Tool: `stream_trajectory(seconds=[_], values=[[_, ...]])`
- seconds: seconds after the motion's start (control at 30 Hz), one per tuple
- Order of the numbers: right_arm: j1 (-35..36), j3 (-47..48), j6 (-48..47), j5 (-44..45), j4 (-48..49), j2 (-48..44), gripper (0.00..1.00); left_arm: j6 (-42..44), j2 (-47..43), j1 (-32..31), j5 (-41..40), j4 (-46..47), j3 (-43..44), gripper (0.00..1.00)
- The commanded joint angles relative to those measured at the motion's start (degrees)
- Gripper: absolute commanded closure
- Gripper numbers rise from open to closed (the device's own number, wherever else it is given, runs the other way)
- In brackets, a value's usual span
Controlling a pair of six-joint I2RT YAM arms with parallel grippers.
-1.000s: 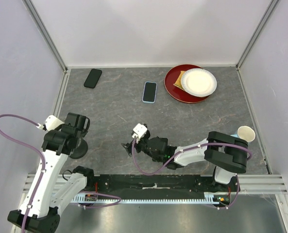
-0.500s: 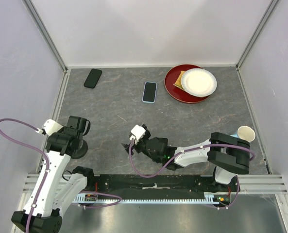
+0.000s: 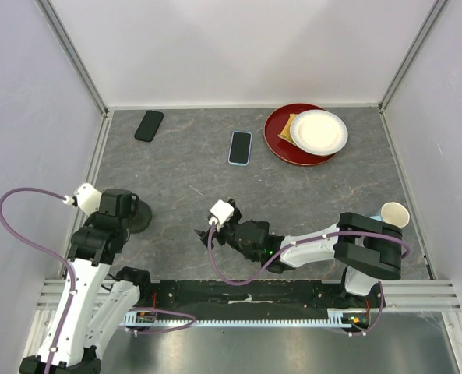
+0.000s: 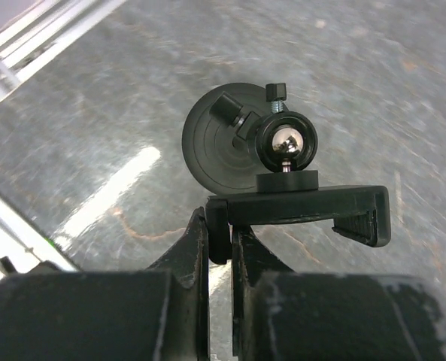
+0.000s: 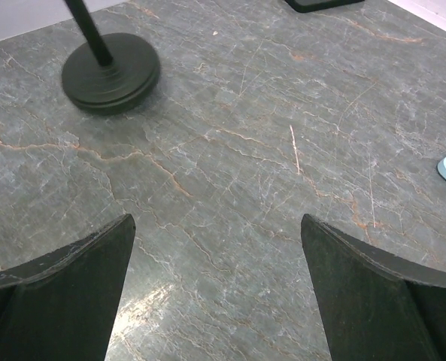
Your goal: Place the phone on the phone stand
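A black phone stand (image 4: 298, 207) with a round base (image 4: 219, 139) stands at the table's left side (image 3: 139, 220). My left gripper (image 4: 220, 229) is shut on the left end of its clamp bar, with the fingers (image 4: 192, 248) pinching it from both sides. A phone in a light blue case (image 3: 241, 148) lies flat in the middle far part of the table. A second, black phone (image 3: 149, 125) lies at the far left. My right gripper (image 5: 219, 248) hangs open and empty over bare table near the centre (image 3: 207, 232), right of the stand's base (image 5: 111, 73).
At the far right a red plate (image 3: 277, 144) carries a white paper plate (image 3: 319, 131) and a piece of toast. A paper cup (image 3: 395, 213) stands at the right edge by the right arm. Walls enclose the grey marbled table (image 3: 184, 179).
My left gripper has closed on the stand's clamp bar. The left wrist and the stand's base have shifted a little away from the near edge. The right arm has barely moved.
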Motion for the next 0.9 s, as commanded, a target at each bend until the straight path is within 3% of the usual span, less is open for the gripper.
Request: stream_trajectory(seconds=[0.0,0.27,0.43,0.63,0.67,0.7,0.77,0.8,0.87], values=[[-0.02,-0.16,-0.63,0.40,2.12,-1.81,0.02,15.66,-4.45,0.22,9.04,22.15,0.51,0.98],[-0.81,-1.04,0.16,0.48,3.00,-1.90,0.02,27.71,5.89,0.30,36.03,33.87,0.51,0.98],[-2.65,-2.53,3.67,-1.36,5.02,-2.69,0.02,30.09,11.45,0.22,43.96,41.69,-1.25,0.98],[-5.20,-4.46,6.22,-4.17,7.04,-3.66,0.02,34.04,17.77,-0.84,48.81,42.68,0.15,0.96],[-5.55,-4.64,6.75,-4.61,7.48,-3.66,0.02,34.83,18.30,-1.80,48.02,41.37,1.11,0.89],[-5.99,-4.99,7.01,-5.31,7.57,-3.75,0.02,36.32,19.44,-2.42,47.32,40.57,1.64,0.64],[-6.26,-4.99,7.71,-5.67,7.57,-3.83,0.02,37.47,19.63,-3.38,46.79,38.73,2.87,0.34],[-6.43,-4.99,7.80,-5.76,7.57,-3.66,0.02,38.08,19.45,-3.30,46.87,38.63,2.96,0.09],[-6.61,-4.90,7.89,-5.85,7.39,-3.57,0.02,38.35,17.09,-3.39,45.83,38.72,2.79,0.05]])
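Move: The left gripper already holds the round-based phone stand by its head, off the table. The clear spot for it lies about 13 cm ahead and 20 cm right of that hand, some 15 cm below. From the spot, the blue-rimmed phone lies about 19 cm farther out and 12 cm right; the small folded holder some 14 cm nearer and 15 cm right. From the right hand, the spot is about 13 cm ahead, 6 cm left, 11 cm below. Carry the held stand right and forward with the left gripper, about 16 cm right and 11 cm out, first rising 2 cm, then sinking about 3 cm to set its base on the open table. Swing the hand nearly 60 degrees clockwise on the way, then open the fingers wide to let go. Late on, ease the open right gripper some 4 cm forward and right. ##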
